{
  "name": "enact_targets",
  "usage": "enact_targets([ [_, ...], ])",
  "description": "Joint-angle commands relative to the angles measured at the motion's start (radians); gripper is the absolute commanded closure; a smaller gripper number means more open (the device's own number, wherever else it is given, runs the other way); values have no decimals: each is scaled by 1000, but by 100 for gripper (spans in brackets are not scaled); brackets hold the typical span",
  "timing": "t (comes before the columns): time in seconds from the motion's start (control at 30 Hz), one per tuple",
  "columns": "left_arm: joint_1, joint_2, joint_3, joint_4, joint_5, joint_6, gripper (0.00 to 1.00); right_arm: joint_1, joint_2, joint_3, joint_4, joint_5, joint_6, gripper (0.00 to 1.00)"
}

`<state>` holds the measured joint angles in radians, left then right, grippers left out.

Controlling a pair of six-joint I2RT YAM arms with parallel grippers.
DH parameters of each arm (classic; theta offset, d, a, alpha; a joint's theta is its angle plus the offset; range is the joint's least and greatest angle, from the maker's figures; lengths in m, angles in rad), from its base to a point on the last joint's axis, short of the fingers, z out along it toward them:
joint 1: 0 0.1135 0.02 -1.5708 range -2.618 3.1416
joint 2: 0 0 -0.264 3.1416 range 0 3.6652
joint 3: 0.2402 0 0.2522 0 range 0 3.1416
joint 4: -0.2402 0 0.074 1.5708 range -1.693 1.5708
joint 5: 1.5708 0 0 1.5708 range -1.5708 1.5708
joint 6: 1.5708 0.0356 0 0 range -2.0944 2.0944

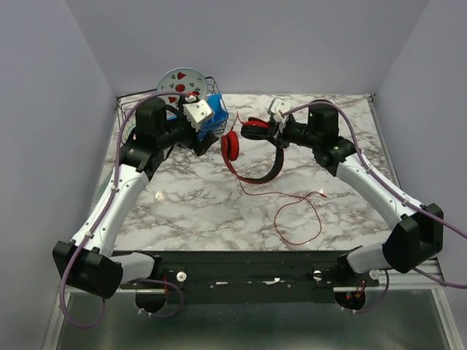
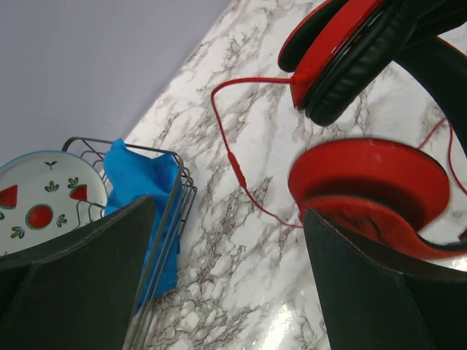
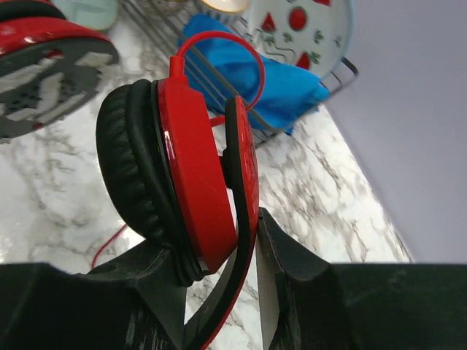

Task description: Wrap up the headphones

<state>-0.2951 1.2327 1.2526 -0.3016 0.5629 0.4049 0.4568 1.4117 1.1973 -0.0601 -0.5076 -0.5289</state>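
The red headphones hang in the air above mid-table: one ear cup point(image 1: 230, 146) hangs free, and the black-lined headband point(image 1: 273, 169) curves to the other cup point(image 1: 255, 130). My right gripper point(image 1: 268, 131) is shut on that cup point(image 3: 190, 175) and the headband end, its jaws on either side point(image 3: 219, 240). My left gripper point(image 1: 213, 144) is open and empty just left of the near cup point(image 2: 368, 186); its jaws point(image 2: 228, 219) stand wide over bare marble. The thin red cable point(image 1: 299, 219) trails in a loose loop toward the front; it also runs past the cups in the left wrist view point(image 2: 241, 168).
A wire basket point(image 1: 213, 91) at the back left holds a blue cloth point(image 1: 215, 117) and a strawberry-patterned plate point(image 1: 181, 80). It sits close behind my left gripper. Walls enclose the marble table point(image 1: 190, 204) on three sides.
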Motion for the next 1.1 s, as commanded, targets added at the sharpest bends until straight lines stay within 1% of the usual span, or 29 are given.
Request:
enact_targets([
  [0.0, -56, 7, 63, -122, -11, 58, 1, 52, 33, 122, -162, -212, -37, 84],
  [0.03, -59, 8, 89, -131, -18, 64, 1, 62, 44, 152, -181, -216, -34, 84],
  [0.13, -61, 13, 146, -165, -26, 81, 1, 82, 66, 165, -210, -218, -39, 84],
  [0.3, -78, 30, 221, -280, 98, 120, 1, 105, 99, 199, -237, -180, -45, 85],
  [0.47, -133, 54, 232, -321, 74, 163, 1, 108, 128, 229, -244, -192, -30, 86],
  [0.57, -170, 73, 202, -317, 31, 196, 1, 109, 141, 255, -248, -187, -5, 88],
  [0.7, -194, 100, 162, -291, -7, 224, 1, 115, 141, 255, -250, -180, -2, 89],
  [0.77, -196, 114, 148, -224, -70, 207, 1, 121, 135, 246, -250, -184, -11, 89],
  [0.83, -196, 129, 148, -194, -103, 218, 1, 128, 121, 236, -248, -193, -26, 89],
  [1.03, -199, 181, 188, -217, -75, 212, 2, 137, 93, 228, -248, -184, -40, 89],
  [1.07, -197, 185, 191, -220, -71, 203, 6, 137, 90, 226, -248, -184, -42, 89],
])
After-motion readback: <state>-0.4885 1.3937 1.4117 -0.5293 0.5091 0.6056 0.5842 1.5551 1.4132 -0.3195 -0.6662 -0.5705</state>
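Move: The held ear cup, pinched by the right fingers and jutting about 6 cm to that hand's left and 2 cm forward, is the left hand's aim: some 15 cm to the left hand's right, 4 cm forward and 3 cm below. The hanging ear cup is 8 cm right, 3 cm back and 6 cm below the left hand. The blue cloth lies some 18 cm ahead, 7 cm left and 25 cm down from the left hand. Keeping its pinch beside the ear cup, the right hand brings the headphones about 7 cm left and some 4 cm back, turning roughly 15 degrees counter-clockwise. The left hand, fingers wide open, goes to meet it, about 6 cm rightward; it rises over 4 cm and draws back, then sinks some 8 cm and eases forward, setting its fingers either side of the held cup. ##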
